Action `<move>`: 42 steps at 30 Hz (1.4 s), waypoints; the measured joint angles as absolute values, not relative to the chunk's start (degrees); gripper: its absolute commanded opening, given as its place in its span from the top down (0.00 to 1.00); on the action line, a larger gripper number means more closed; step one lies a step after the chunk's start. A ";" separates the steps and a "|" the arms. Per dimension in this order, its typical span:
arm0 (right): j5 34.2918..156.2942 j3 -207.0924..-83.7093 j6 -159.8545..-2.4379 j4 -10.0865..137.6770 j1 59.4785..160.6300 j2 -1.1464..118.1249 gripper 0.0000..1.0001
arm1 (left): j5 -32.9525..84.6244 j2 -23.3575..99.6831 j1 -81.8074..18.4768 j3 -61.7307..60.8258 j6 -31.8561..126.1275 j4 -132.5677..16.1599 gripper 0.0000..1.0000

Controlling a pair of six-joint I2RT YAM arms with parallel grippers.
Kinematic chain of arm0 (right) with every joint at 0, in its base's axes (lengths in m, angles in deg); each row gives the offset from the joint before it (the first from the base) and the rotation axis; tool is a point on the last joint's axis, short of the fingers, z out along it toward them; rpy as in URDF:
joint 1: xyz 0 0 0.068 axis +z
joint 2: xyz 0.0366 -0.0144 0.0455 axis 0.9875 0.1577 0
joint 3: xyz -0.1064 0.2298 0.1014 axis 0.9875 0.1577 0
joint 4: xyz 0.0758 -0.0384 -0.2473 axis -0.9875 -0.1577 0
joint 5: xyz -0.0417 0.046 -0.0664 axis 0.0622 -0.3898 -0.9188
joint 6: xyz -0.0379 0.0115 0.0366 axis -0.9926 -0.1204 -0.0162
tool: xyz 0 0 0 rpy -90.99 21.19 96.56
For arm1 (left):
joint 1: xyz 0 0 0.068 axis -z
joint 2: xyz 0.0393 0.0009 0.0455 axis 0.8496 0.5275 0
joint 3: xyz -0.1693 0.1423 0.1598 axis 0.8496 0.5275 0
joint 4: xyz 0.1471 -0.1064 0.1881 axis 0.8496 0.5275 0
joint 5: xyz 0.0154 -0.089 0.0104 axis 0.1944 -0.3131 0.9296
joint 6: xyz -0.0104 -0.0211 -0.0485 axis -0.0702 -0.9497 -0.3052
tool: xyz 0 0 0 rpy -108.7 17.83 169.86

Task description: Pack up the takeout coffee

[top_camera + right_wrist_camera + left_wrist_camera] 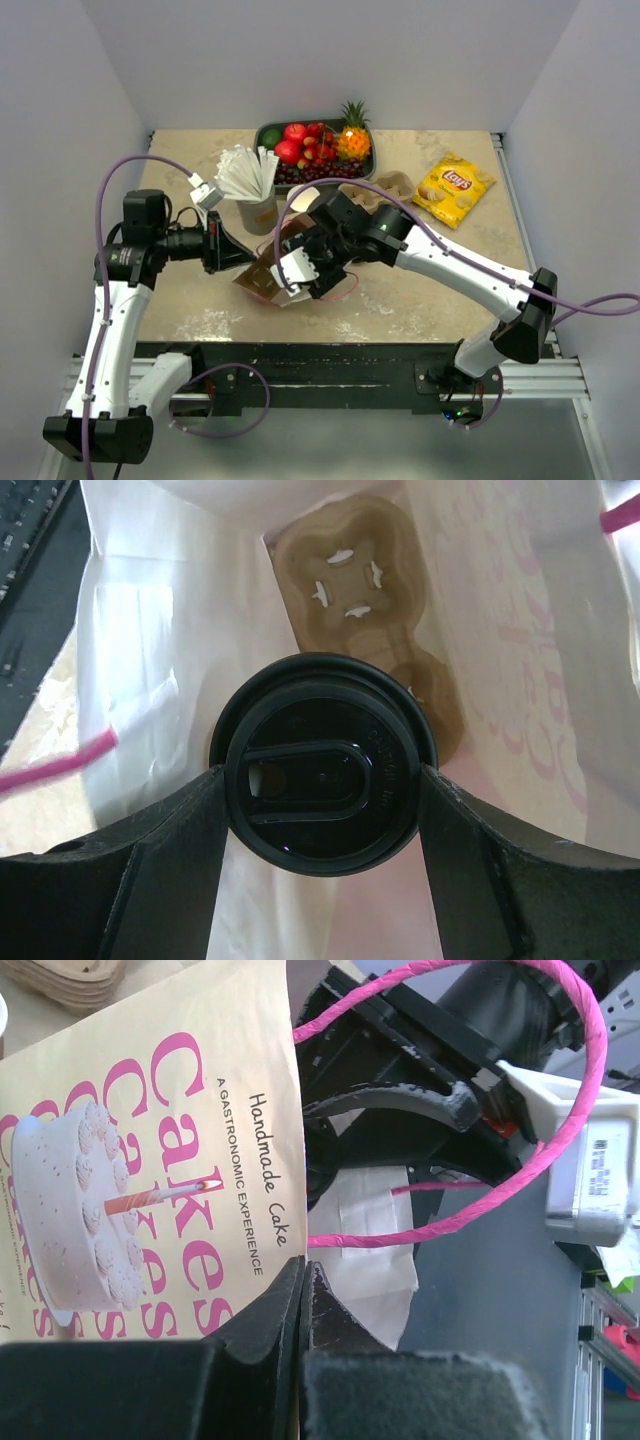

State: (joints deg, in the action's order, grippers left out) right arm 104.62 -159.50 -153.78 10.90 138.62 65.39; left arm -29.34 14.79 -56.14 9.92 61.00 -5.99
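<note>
The takeout coffee (322, 730) shows from above as a round black lid with a sip hole. My right gripper (322, 776) is shut on it, one finger against each side of the lid. Cup and gripper are down inside the paper bag (500, 680), over a brown cardboard cup carrier (350, 570) on the bag's bottom. From above, the right gripper (300, 272) reaches into the bag (258, 280) and the cup is hidden. My left gripper (303, 1272) is shut on the edge of the bag (150, 1160), which is printed "Cakes" and has pink handles (560, 1130).
A tray of fruit (362, 165) stands at the back centre. A paper cup full of white wrapped sticks (255, 195) is just behind the bag. Spare cardboard carriers (392, 186) and a yellow chips bag (455, 188) lie at the back right.
</note>
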 measured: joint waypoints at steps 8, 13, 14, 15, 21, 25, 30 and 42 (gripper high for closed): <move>103.57 -154.47 -154.92 18.33 138.62 65.46 0.51 | -30.48 15.14 -56.14 11.69 64.41 -3.17 1.00; 102.48 -153.05 -153.32 24.69 138.62 65.96 0.52 | -30.44 16.36 -56.14 11.71 64.47 -2.67 1.00; 102.00 -152.90 -153.11 25.74 138.62 66.27 0.52 | -30.39 16.69 -56.14 11.71 64.28 -2.82 1.00; 101.65 -152.75 -152.91 26.61 138.62 66.60 0.52 | -30.39 17.02 -56.14 11.71 63.82 -3.20 1.00; 100.58 -151.39 -150.96 28.73 138.55 67.12 0.53 | -30.44 20.71 -56.14 8.95 62.09 -4.33 1.00; 100.60 -151.13 -148.08 28.75 138.44 66.81 0.54 | -30.22 22.37 -56.14 5.52 62.70 -4.09 1.00; 100.49 -146.82 -143.86 31.33 137.90 63.23 0.54 | -29.93 21.32 -56.14 5.04 66.92 -0.92 1.00; 95.64 -146.65 -133.06 36.77 137.85 65.42 0.55 | -28.84 18.11 -55.49 6.44 73.22 2.84 1.00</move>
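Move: Down inside the paper bag, the right hand already holds the lidded coffee cup; the empty cup tray at the bag's bottom lies about 8 cm to its left, 3 cm ahead and some 14 cm below. On the table outside stand the white cup, roughly 20 cm ahead and level sideways, and the straw pot, 19 cm ahead and 13 cm left. From the left hand, pinching the bag's rim, the tray is 6 cm ahead, 4 cm right and 19 cm down. Easing the held cup deeper into the bag, the right hand goes about 5 cm forward with some 2 to 3 cm of left and down, towards the tray, turning clockwise roughly 20 degrees and tipping its fingers up a little. The left hand, still pinching the rim, dips 2 cm, swings forward and up, then comes back. ##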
